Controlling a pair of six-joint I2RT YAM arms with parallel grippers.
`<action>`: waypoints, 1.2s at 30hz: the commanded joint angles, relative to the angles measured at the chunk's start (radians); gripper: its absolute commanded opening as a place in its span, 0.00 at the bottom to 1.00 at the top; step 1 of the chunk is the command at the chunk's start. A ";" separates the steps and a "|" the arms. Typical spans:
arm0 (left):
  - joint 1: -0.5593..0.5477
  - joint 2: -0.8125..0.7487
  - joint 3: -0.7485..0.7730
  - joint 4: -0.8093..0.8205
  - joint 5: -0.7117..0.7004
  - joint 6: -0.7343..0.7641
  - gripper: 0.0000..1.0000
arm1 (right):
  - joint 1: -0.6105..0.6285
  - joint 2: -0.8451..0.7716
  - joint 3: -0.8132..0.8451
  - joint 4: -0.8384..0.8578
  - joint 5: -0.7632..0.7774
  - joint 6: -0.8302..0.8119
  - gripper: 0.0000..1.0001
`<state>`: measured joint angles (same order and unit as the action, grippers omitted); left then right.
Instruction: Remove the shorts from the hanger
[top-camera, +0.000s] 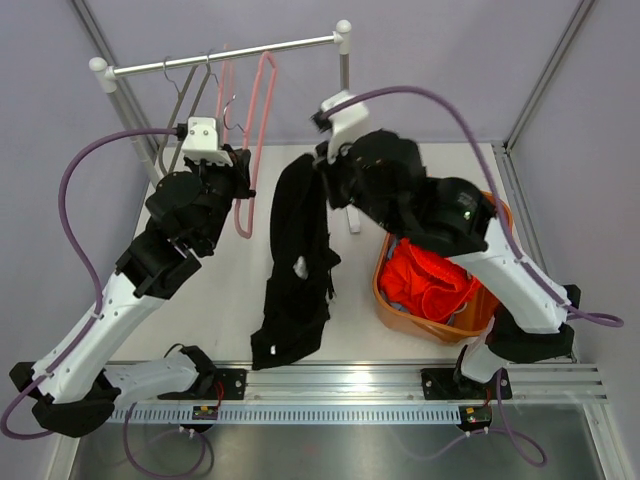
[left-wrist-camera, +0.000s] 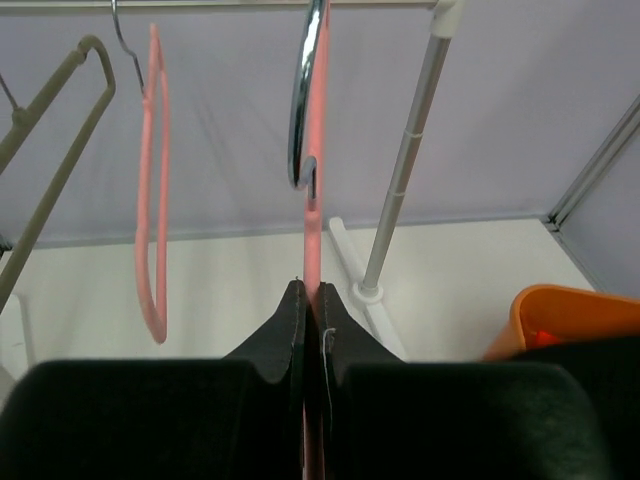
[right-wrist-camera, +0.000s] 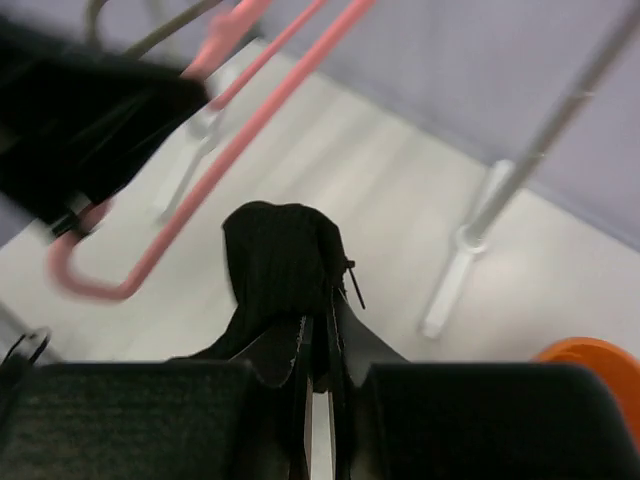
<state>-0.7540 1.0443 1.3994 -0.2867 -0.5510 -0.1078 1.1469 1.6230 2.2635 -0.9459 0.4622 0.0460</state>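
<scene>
The black shorts (top-camera: 295, 270) hang from my right gripper (top-camera: 322, 165) down to the table; the gripper is shut on their top end (right-wrist-camera: 280, 265). My left gripper (top-camera: 245, 180) is shut on a pink hanger (top-camera: 255, 130) that is off the rail (top-camera: 230, 55); in the left wrist view the hanger's bar (left-wrist-camera: 313, 230) runs up from between the closed fingers (left-wrist-camera: 290, 320). The orange shorts (top-camera: 435, 280) lie in the orange basket (top-camera: 385, 290), with a bit of light blue fabric beside them. The pink hanger also shows in the right wrist view (right-wrist-camera: 200, 190).
A second pink hanger (left-wrist-camera: 152, 190) and a grey hanger (left-wrist-camera: 50, 120) hang empty on the rail. The rack's right pole (left-wrist-camera: 405, 170) stands on a white foot (top-camera: 352, 218). The basket sits at the right under my right arm.
</scene>
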 joint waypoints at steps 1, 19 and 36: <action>0.002 -0.055 -0.025 -0.031 0.028 -0.026 0.00 | -0.091 -0.034 0.166 0.067 0.280 -0.109 0.00; 0.002 -0.110 -0.069 -0.146 0.062 -0.013 0.00 | -0.128 -0.480 -0.157 0.926 0.610 -0.698 0.00; 0.002 -0.098 -0.080 -0.152 0.074 -0.015 0.00 | -0.179 -0.387 -0.161 0.797 0.573 -0.603 0.00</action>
<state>-0.7536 0.9512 1.3190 -0.4816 -0.4931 -0.1143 1.0012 1.2087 2.0617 -0.1501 1.0809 -0.5850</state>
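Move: The right hand, gripping the black shorts, has the orange basket about 26 cm to its right, 3 cm ahead and some 36 cm below. The red shorts lie inside it, roughly 23 cm right and 37 cm below the hand. The pink hanger in the left hand hangs about 10 cm left and 6 cm ahead of the right. From the left hand, the basket is some 37 cm right, 3 cm back and 36 cm below. Sweeping fast to the right and up, the right hand carries the black shorts away from the hanger to high over the basket, some 35 cm across and 20 cm up, swivelling clockwise while its fingers tip upward. It overshoots, then swings back left about 7 cm, easing forward and down, still gripping. The left hand keeps the pink hanger, sinking 5 cm and drawing slightly back. ##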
